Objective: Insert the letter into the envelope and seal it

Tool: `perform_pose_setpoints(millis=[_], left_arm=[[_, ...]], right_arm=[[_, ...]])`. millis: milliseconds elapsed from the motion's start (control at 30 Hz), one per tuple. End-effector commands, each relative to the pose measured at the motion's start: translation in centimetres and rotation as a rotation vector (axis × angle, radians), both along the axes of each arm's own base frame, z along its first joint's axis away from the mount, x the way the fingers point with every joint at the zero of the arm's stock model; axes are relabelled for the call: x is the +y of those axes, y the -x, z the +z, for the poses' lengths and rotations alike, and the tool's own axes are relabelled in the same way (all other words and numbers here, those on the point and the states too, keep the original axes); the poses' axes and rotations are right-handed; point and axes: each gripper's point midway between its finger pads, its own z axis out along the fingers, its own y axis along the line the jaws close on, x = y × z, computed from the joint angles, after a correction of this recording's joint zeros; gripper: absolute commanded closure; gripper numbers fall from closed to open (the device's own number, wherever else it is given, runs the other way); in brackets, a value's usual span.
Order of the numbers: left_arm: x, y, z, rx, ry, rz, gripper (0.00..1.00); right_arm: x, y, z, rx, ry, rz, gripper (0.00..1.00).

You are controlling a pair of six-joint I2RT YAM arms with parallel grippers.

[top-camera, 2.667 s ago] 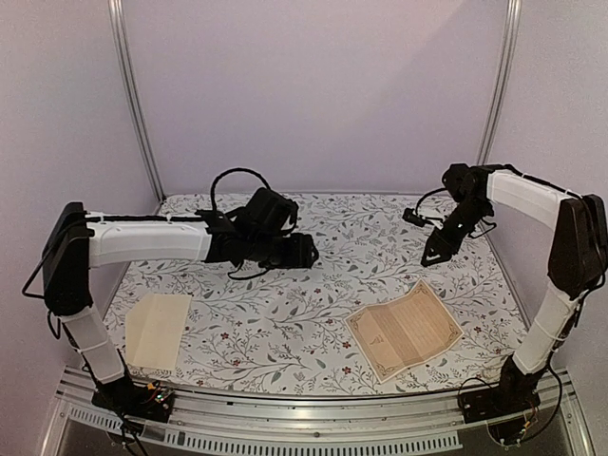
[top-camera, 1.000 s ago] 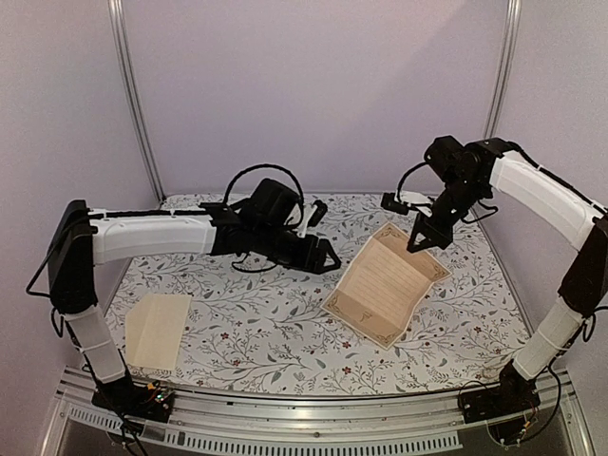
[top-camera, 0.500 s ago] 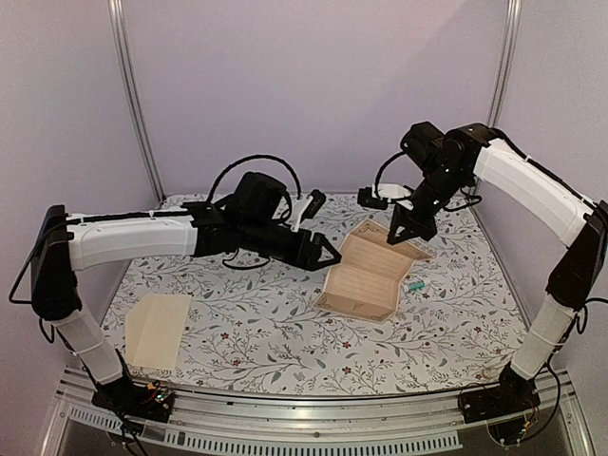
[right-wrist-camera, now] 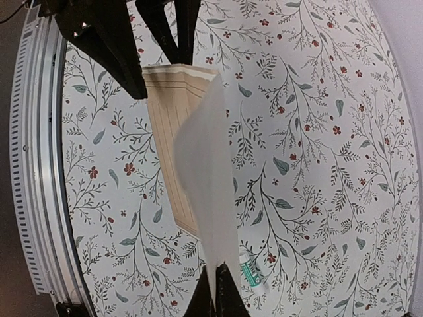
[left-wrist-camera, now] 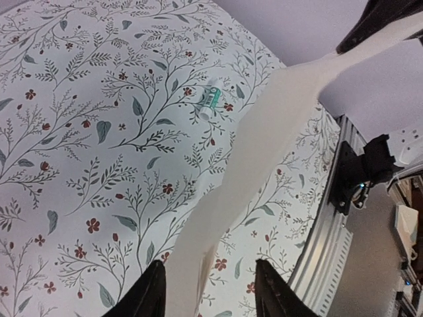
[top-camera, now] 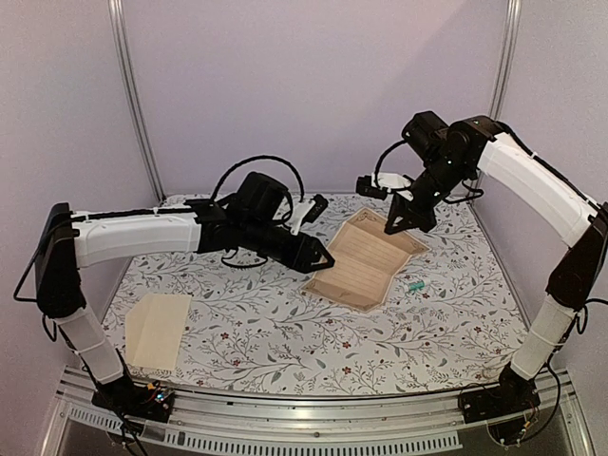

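The letter (top-camera: 366, 261), a tan sheet with a dark printed border and fold creases, hangs slanting above the middle right of the table. My right gripper (top-camera: 398, 222) is shut on its far upper corner; in the right wrist view the sheet (right-wrist-camera: 198, 152) hangs from the closed fingertips (right-wrist-camera: 218, 294). My left gripper (top-camera: 323, 258) sits at the sheet's left edge. The left wrist view shows its jaws apart, with the paper (left-wrist-camera: 264, 139) passing between the fingers (left-wrist-camera: 149, 294) near the left one. The plain cream envelope (top-camera: 157, 328) lies flat at the front left.
A small white tube with a green label (top-camera: 415, 285) lies on the floral tablecloth under the letter's right side, also in the wrist views (left-wrist-camera: 211, 100) (right-wrist-camera: 251, 271). A metal rail (top-camera: 304, 404) runs along the near table edge. Upright frame posts stand at the back corners.
The right gripper lifted the letter off the front right of the table and carried it back and left. The left gripper reached to the sheet's left edge and its jaws have narrowed.
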Motion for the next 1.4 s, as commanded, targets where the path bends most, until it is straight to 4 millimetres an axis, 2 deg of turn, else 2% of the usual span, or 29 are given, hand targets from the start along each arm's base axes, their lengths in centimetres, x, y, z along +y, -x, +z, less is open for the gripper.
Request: perform_pose_setpoints(millis=[0,100,367,633,767,867,933,967,1033,1100,1167,1233,1367], left_arm=[[-0.7,0.8,1.1,0.015,0.068,-0.089,0.62],[-1.0,0.9,0.8,0.044,0.072,-0.102,0.71],[-0.9,0.4,-0.2,0.104,0.073,-0.082,0.8],[-0.9,0.2,-0.5,0.114,0.078,-0.067,0.99],[-0.9,-0.1,-0.5,0.112,0.084,-0.059,1.0],[-0.7,-0.8,-0.4,0.113,0.094,-0.022,1.0],[-0.3,-1.7,-0.3,0.11,0.098,0.02,1.0],[-0.1,-2.2,-0.3,0.104,0.098,0.043,1.0],[0.3,-3.1,-0.2,0.091,0.1,0.085,1.0],[0.8,-4.0,-0.2,0.074,0.098,0.123,1.0],[1.0,-4.5,-0.2,0.057,0.092,0.14,1.0],[1.0,-4.6,-0.1,0.041,0.089,0.138,1.0],[1.2,-4.4,0.5,-0.008,0.086,0.109,1.0]], right_arm=[[0.4,-0.2,1.2,-0.036,-0.024,-0.002,1.0],[0.3,-0.4,1.3,-0.048,-0.02,-0.01,1.0],[0.4,-0.5,1.4,-0.052,-0.026,-0.012,1.0],[0.4,-0.3,1.4,-0.041,-0.029,-0.009,1.0],[0.6,0.0,1.3,-0.022,-0.042,-0.007,1.0],[1.0,0.7,0.7,0.014,-0.056,-0.008,0.91],[1.8,3.2,0.2,0.076,-0.076,0.042,0.78],[2.0,5.0,0.0,0.121,-0.085,0.076,0.66],[2.0,8.0,-0.4,0.198,-0.096,0.147,0.6],[1.9,9.3,-0.9,0.258,-0.104,0.157,0.58],[1.8,9.6,-1.5,0.283,-0.099,0.144,0.58],[1.7,9.2,-1.0,0.255,-0.103,0.137,0.58],[1.6,7.5,2.1,0.181,-0.172,0.131,0.57]])
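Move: The letter is still pinched in the right hand and spans the gap between the hands, its left edge already between the open left fingers. Its middle lies about 9 cm to the left hand's right, 1 cm ahead and 2 cm below. From the right hand the middle is some 6 cm left, level fore and aft, and 8 cm below. The teal tube lies on the table about 11 cm right of the right hand, 6 cm ahead and 24 cm below. The letter's left edge is pinched as the left fingers shut fully around it, that hand easing only a centimetre or so back and down while the right holds still. Then the right fingers open and let go, drawing back about 8 cm, slightly down and left, with a tilt of some 15 degrees, while the left hand keeps its pinch and carries the letter roughly 5 cm forward. ##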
